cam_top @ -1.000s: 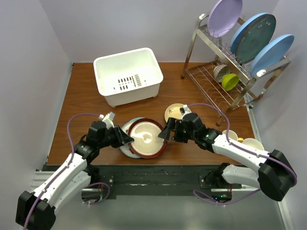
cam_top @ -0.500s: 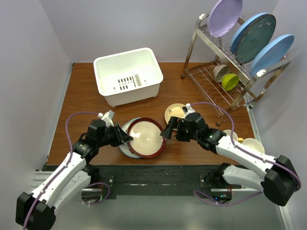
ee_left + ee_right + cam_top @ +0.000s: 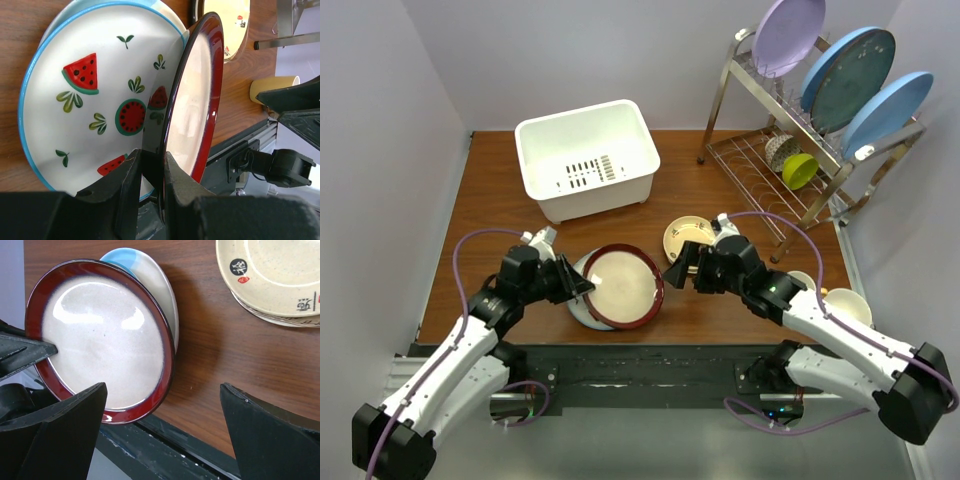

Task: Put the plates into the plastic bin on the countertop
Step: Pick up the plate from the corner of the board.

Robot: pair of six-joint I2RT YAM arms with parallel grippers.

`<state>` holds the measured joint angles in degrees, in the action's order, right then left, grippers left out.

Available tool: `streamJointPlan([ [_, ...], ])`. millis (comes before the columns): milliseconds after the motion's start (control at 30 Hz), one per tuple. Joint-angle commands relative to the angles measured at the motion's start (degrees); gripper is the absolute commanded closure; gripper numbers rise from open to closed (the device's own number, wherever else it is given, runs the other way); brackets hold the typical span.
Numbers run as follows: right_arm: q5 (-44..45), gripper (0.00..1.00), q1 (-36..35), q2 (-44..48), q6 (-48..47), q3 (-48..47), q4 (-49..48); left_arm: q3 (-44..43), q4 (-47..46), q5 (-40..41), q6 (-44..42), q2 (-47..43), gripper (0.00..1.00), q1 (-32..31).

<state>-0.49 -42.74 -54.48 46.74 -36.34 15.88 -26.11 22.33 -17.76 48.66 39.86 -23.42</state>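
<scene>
A maroon-rimmed cream plate [image 3: 623, 287] [image 3: 102, 335] is tilted up off the stack, and my left gripper [image 3: 582, 287] [image 3: 152, 162] is shut on its left rim. Under it, on top of another plate, lies a white plate with watermelon motifs and a blue edge [image 3: 100, 100] [image 3: 150, 275]. My right gripper [image 3: 677, 270] [image 3: 162, 386] hangs wide open just right of the lifted plate, holding nothing. A smaller tan plate [image 3: 688, 237] [image 3: 275, 275] sits behind that gripper. The white plastic bin [image 3: 590, 180] stands at the back left with nothing visible inside.
A chrome dish rack [image 3: 770, 170] at the back right holds upright lilac [image 3: 788, 35] and blue [image 3: 848, 75] plates and a yellow-green cup [image 3: 800, 170]. Cream cups [image 3: 845, 300] stand near the front right edge. The table's black front rail [image 3: 165, 440] lies just below the plates.
My right gripper has drawn back to the right, away from the maroon-rimmed plate. The left gripper has kept its hold, and the plate has shifted slightly left.
</scene>
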Motion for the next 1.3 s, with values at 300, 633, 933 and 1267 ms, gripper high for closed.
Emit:
streamJointPlan([
  [300, 3.74, 0.01, -0.15, 2.98, -2.0, -3.04, 2.93, -10.09, -1.59, 1.76, -1.73, 0.05, 1.0, -0.05],
  [633, 3.13, 0.01, -0.15, 2.01, -1.83, -2.6, 2.58, -15.72, -1.23, 1.41, -1.03, 1.36, 1.0, -0.05],
  [933, 2.95, 0.01, -0.24, 1.74, -1.74, -2.34, 2.4, -21.0, -2.02, 1.24, -1.47, 5.4, 1.0, -0.05],
  [1267, 2.51, 0.01, -0.24, 1.74, -1.83, -2.33, 2.23, -30.04, -2.11, 1.24, -4.54, 13.66, 1.0, 0.04],
])
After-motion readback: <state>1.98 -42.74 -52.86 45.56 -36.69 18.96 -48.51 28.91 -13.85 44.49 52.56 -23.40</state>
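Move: The left hand already pinches the red-rimmed plate by its left edge, the plate's middle some 10 cm to its right and level with it fore and aft. The plastic bin's middle lies about 33 cm straight ahead of the left hand; the watermelon plate is about 6 cm right, level fore and aft and 6 cm lower, and the cream plates are 29 cm right, 14 cm ahead. From the empty right hand, the bin is about 34 cm ahead and 28 cm left. Keeping its pinch on the plate's left edge, the left hand lifts the red-rimmed plate about 9 cm up from over the watermelon plate, slowly at first, then faster. As it climbs it also carries the plate some 5 cm forward towards the bin, most of that in the later part of the rise, with the fingers still closed on the edge and the wrist tipping up only about 5 degrees. ##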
